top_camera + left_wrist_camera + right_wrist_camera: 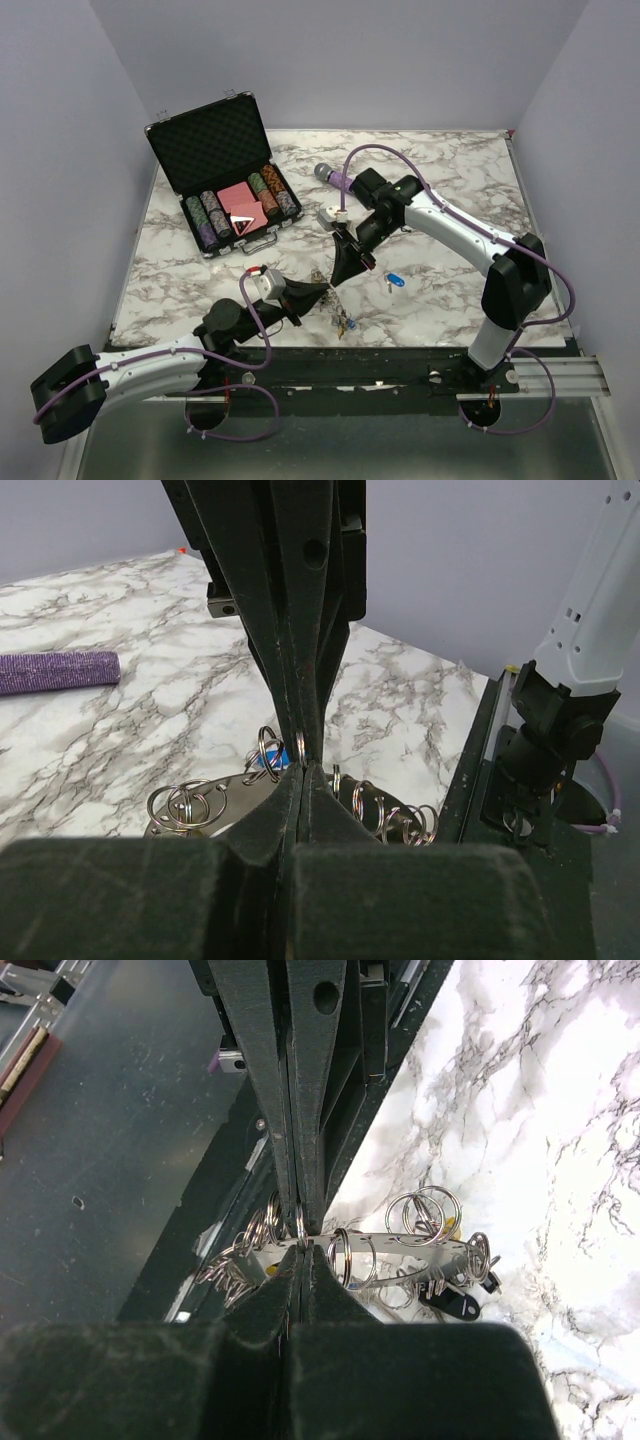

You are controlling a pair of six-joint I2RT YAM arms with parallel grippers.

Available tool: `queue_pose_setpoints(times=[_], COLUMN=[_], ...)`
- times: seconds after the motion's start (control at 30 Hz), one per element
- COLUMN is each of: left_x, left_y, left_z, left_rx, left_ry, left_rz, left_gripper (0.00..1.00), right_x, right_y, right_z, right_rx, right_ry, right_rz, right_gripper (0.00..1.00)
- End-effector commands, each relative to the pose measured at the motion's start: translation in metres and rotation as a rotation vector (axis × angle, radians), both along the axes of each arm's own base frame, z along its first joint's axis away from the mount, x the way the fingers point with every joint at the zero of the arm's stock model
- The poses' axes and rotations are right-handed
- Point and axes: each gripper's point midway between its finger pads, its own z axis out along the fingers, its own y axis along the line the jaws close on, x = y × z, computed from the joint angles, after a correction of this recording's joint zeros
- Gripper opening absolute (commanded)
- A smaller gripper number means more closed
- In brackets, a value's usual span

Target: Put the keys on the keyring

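The keyring point(400, 1244), a thin silvery band with small split rings threaded through its holes, hangs in the air near the table's front edge point(338, 312). My left gripper point(303, 770) is shut on the band point(225, 792). My right gripper point(303, 1250) meets it tip to tip from the other side and is shut on the same stretch of band, by a small split ring. A black key point(458, 1305) and a yellow cap point(455, 1228) dangle from the band. One blue key point(392, 281) lies loose on the marble to the right of the grippers.
A purple microphone point(335, 178) lies behind the right arm. An open black case point(222, 180) of poker chips stands at the back left. Just below the keyring run the table's front edge and a dark metal rail point(400, 355).
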Motion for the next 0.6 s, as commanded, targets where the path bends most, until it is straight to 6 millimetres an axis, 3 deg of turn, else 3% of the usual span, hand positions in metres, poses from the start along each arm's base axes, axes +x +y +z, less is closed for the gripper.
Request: queue_pose_setpoints(times=[0.0, 0.17, 0.33, 0.57], left_x=[0.0031, 0.0087, 0.0089, 0.0063], left_y=[0.0046, 0.0064, 0.0067, 0.0021], left_z=[0.0186, 0.0157, 0.0165, 0.0169], left_rx=[-0.074, -0.051, -0.029, -0.013], left_ry=[-0.025, 0.015, 0.025, 0.029], left_rz=[0.026, 0.054, 0.048, 0.018], left_gripper=[0.0, 0.04, 0.27, 0.3], right_x=[-0.0122, -0.0113, -0.0105, -0.0112], right_y=[-0.0003, -0.0022, -0.0027, -0.0031], right_z=[0.0172, 0.0146, 0.0138, 0.0159], right_rx=[0.057, 0.04, 0.029, 0.032], right_ry=[0.013, -0.002, -0.01, -0.012], right_rz=[0.023, 0.02, 0.012, 0.011], right_gripper=[0.0, 0.0, 0.0, 0.0])
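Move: Both hands start shut on the same small ring, which sits right at each pair of fingertips. Below it hangs the toothed keyring plate, its middle some 4 cm down and 2 cm back from either hand. The yellow- and blue-headed keys dangle about 9 cm below the hands, 3 cm to the right and 3 cm back. The loose blue key lies on the table some 14 cm to their right, 7 cm ahead and 14 cm below. Upward by about 1 cm, drifting slightly forward and left, the left hand opens its fingers to roughly a third and lets go of the small ring, with almost no turn of the wrist. The right hand stays in place with its fingers shut, keeping its pinch on the ring and bearing the keyring plate. ##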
